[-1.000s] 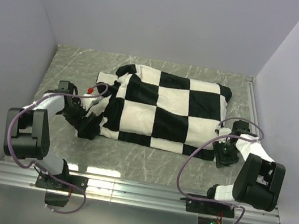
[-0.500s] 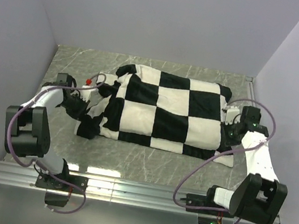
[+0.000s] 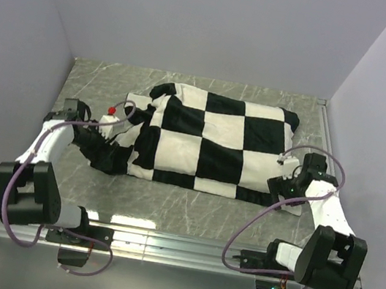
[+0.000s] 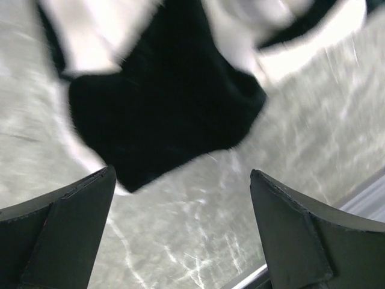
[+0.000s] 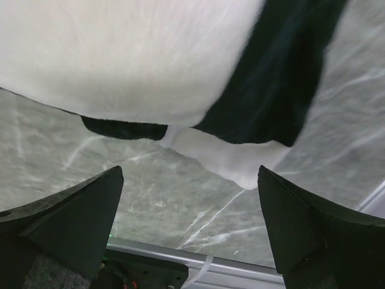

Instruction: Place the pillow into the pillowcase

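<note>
The black-and-white checkered pillowcase (image 3: 211, 144) lies plump and flat across the middle of the table. The pillow is hidden; I see no cream cushion anywhere. My left gripper (image 3: 102, 153) sits at the pillowcase's near left corner. In the left wrist view the left gripper (image 4: 180, 232) is open over bare table, with the black corner of the pillowcase (image 4: 168, 114) just ahead. My right gripper (image 3: 279, 186) is by the near right corner. In the right wrist view the right gripper (image 5: 189, 226) is open and empty, and the pillowcase (image 5: 120, 60) bulges above its fingertips.
The grey marbled table (image 3: 190, 207) is boxed in by pale walls on the left, back and right. An aluminium rail (image 3: 176, 244) runs along the near edge by the arm bases. Purple cables (image 3: 252, 214) loop from both arms.
Both grippers closed briefly and now stand open. The right arm swung up to the pillowcase's right edge, then back to its near right corner. The left gripper shifted slightly at the left corner.
</note>
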`<state>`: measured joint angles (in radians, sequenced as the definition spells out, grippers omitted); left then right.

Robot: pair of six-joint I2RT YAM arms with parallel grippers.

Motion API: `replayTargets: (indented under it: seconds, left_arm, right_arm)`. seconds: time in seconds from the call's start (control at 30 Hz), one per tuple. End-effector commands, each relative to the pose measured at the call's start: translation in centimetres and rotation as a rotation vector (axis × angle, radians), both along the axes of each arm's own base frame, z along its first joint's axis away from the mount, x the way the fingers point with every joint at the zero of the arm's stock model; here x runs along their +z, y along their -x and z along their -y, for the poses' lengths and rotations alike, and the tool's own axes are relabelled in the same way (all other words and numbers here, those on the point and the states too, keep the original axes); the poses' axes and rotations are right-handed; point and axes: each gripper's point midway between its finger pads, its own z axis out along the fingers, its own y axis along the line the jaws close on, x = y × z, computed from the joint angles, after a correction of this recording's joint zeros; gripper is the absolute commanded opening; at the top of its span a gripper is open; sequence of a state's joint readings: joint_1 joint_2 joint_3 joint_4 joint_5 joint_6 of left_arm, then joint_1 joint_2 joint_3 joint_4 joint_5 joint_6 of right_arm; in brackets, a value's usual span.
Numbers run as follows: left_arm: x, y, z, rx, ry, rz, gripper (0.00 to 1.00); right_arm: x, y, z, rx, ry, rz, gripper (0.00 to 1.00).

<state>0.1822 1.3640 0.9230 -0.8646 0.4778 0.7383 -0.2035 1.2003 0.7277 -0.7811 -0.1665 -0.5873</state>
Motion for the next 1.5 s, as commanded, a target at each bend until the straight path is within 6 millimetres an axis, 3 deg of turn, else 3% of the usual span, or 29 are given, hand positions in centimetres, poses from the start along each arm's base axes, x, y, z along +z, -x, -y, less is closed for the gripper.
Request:
replayTargets:
  seconds: [0.0, 0.03, 0.13, 0.23, 0.33, 0.43, 0.5, 0.57, 0.6, 0.67, 0.7, 0.73, 0.8, 0.87, 0.9, 0.97, 1.13, 1.17, 1.2, 1.33, 1.37, 1.47]
  left_arm:
    - [-1.4, 2.0, 0.7, -0.13, 0.004, 0.014, 0.99]
    - [-2.3, 2.6, 0.8, -0.145, 0.0, 0.004, 0.99]
    - [-3.8, 1.6, 0.6, -0.167, -0.029, 0.034, 0.99]
    - [-5.3, 0.8, 0.9, -0.164, -0.03, 0.013, 0.99]
    - [-6.9, 0.3, 1.3, -0.191, -0.051, 0.002, 0.99]
    - [-8.1, 0.0, 2.1, -0.224, -0.068, -0.003, 0.99]
    - [-8.9, -0.2, 2.0, -0.227, -0.097, -0.009, 0.99]
    - [-9.3, -1.1, 1.9, -0.194, -0.107, -0.011, 0.88]
    - [-9.4, -1.4, 1.7, -0.181, -0.113, -0.02, 0.62]
    - [-8.9, -2.5, 1.2, -0.119, -0.112, -0.018, 0.33]
    - [-8.5, -2.8, 1.0, -0.099, -0.1, -0.012, 0.05]
    - [-7.6, -3.4, 0.4, -0.064, -0.082, 0.004, 0.0]
    - [-5.7, -3.3, 0.1, -0.046, -0.052, 0.018, 0.0]
    - [-2.2, -4.8, -0.7, -0.011, -0.02, 0.099, 0.0]
    - [-0.9, -4.3, -0.7, 0.002, -0.001, 0.089, 0.0]
    - [3.5, -5.7, -0.8, 0.031, 0.028, 0.189, 0.0]
    - [12.6, -8.2, -0.2, 0.15, 0.106, 0.392, 0.0]
    - [14.7, -8.3, -0.3, 0.173, 0.108, 0.445, 0.0]
    - [16.2, -8.5, -0.4, 0.196, 0.11, 0.483, 0.0]
    - [25.7, -8.3, -1.1, 0.331, 0.141, 0.728, 0.0]
    - [27.8, -7.4, -1.1, 0.351, 0.139, 0.786, 0.0]
    - [33.2, -5.5, -2.0, 0.441, 0.13, 0.943, 0.0]
  right_arm:
    - [-1.9, -0.7, 1.1, 0.083, 0.067, 0.018, 1.0]
    - [-2.8, -0.5, 1.2, 0.097, 0.073, -0.006, 1.0]
    - [-4.6, -1.3, 1.3, 0.139, 0.115, -0.012, 1.0]
    - [-5.1, -2.2, 0.9, 0.136, 0.116, -0.025, 0.93]
    - [-6.1, -2.7, 0.4, 0.18, 0.177, -0.038, 0.68]
    - [-6.1, -3.5, 0.5, 0.178, 0.194, -0.039, 0.35]
    - [-6.0, -3.5, 0.3, 0.174, 0.182, -0.05, 0.0]
    - [-5.8, -3.5, 0.4, 0.166, 0.177, -0.054, 0.0]
    - [-5.5, -3.6, 0.2, 0.15, 0.151, -0.044, 0.0]
    - [-4.0, -3.9, 0.1, 0.123, 0.126, -0.01, 0.0]
    - [-3.3, -4.2, 0.2, 0.099, 0.096, 0.01, 0.0]
    - [-1.9, -4.5, 0.2, 0.082, 0.085, 0.053, 0.0]
    - [1.0, -5.3, 0.2, 0.05, 0.043, 0.113, 0.0]
    - [5.6, -6.6, 0.0, 0.029, 0.005, 0.251, 0.0]
    - [7.2, -6.9, -0.1, 0.013, -0.008, 0.297, 0.0]
    - [11.9, -8.0, -0.6, 0.003, -0.036, 0.43, 0.0]
    - [20.1, -9.1, -1.7, -0.036, -0.116, 0.65, 0.0]
    - [22.6, -9.3, -1.7, -0.046, -0.13, 0.716, 0.0]
    - [24.0, -9.3, -1.7, -0.055, -0.134, 0.754, 0.0]
    - [32.8, -7.6, -1.3, -0.093, -0.115, 1.008, 0.0]
    - [35.6, -6.9, -1.3, -0.11, -0.111, 1.08, 0.0]
    - [41.3, -4.4, -1.0, -0.154, -0.082, 1.257, 0.0]
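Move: The near left corner of the pillowcase, a loose black flap, lies about 4 cm ahead of the left hand, 1 cm to its right and 6 cm below. For the right hand, the near right corner is almost straight beneath: 1 cm ahead, 1 cm left, 5 cm down. The stuffed middle of the pillowcase is some 10 cm ahead and 31 cm right of the left hand, and a white flap about 20 cm ahead, 5 cm right. Dipping first, the left hand goes back and down, then forward along the table onto the black flap, while the right sinks about 4 cm; each open gripper closes on its near corner, the right one sooner. Keeping their pinch, both then rise steeply over 30 cm, edging forward, the fingers tipping up towards forward, the right's farther. ##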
